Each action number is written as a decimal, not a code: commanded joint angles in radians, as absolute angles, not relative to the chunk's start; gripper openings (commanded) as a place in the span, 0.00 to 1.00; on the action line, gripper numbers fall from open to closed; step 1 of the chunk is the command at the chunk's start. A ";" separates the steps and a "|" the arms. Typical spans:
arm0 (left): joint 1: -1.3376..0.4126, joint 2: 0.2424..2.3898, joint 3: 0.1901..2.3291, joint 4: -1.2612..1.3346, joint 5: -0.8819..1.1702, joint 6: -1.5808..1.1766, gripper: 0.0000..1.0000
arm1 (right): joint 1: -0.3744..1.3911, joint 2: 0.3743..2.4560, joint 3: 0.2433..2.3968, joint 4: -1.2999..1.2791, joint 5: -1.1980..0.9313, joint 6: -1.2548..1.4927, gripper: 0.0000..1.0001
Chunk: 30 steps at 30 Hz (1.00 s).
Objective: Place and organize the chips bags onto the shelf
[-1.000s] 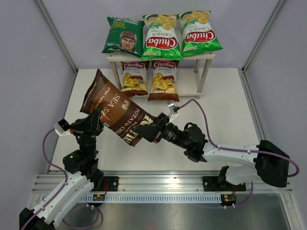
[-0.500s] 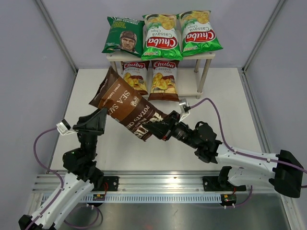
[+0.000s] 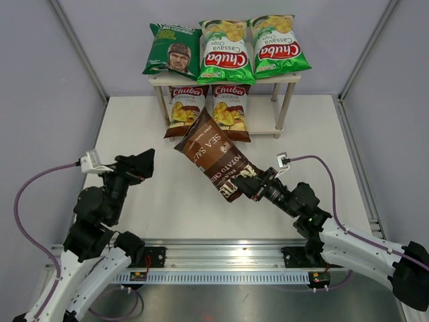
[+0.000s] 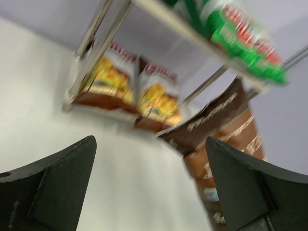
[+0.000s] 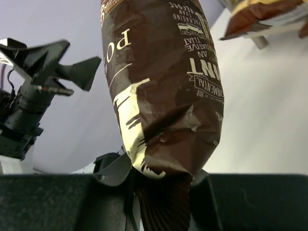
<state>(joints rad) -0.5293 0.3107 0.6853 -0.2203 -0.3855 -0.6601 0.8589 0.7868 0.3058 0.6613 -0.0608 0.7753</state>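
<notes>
My right gripper (image 3: 242, 186) is shut on the bottom seam of the dark brown Kettle bag (image 3: 216, 153), holding it tilted up toward the shelf (image 3: 289, 79); the bag fills the right wrist view (image 5: 161, 91). On the shelf's top board lie the dark green bag with the man's face (image 3: 173, 51) and two bright green Chuba bags (image 3: 226, 50) (image 3: 278, 45). Two brown-and-white Chuba bags (image 3: 187, 107) (image 3: 231, 111) stand on the lower board. My left gripper (image 3: 144, 165) is open and empty, left of the Kettle bag (image 4: 226, 134).
The right end of the lower shelf board (image 3: 265, 119) is bare. Grey walls close in the white table (image 3: 315, 147) on three sides. The metal rail (image 3: 228, 258) runs along the near edge.
My right gripper has carried the Kettle bag right and toward the shelf. My left gripper has let go of the bag and pulled back to the left, now open.
</notes>
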 commanded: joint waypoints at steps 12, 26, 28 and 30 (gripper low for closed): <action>-0.534 0.334 0.848 -0.687 -0.266 -0.454 0.99 | 0.559 1.150 0.382 1.049 -0.009 1.114 0.00; -0.534 0.273 0.793 -0.696 -0.198 -0.373 0.99 | 0.292 1.315 0.543 0.977 0.021 1.221 0.00; -0.534 0.261 0.785 -0.693 -0.189 -0.374 0.99 | 0.281 1.344 0.586 0.954 0.047 1.187 0.00; -0.534 0.239 0.781 -0.689 -0.189 -0.374 0.99 | 0.272 1.374 0.616 0.933 0.069 1.163 0.00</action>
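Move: The right hand grips the sea-salt bag's end; the free slot at the lower shelf's right end lies about 32 cm ahead, 10 cm right and 8 cm below. The nearer brown Chuba bag stands some 16 cm left of the slot; the right-hand green Chuba bag is above the slot, about 20 cm higher than the hand. From the left hand the slot is roughly 28 cm ahead, 45 cm right and 17 cm below. Right hand swings the held bag some 25 cm forward and right into the free slot; left hand sinks. ##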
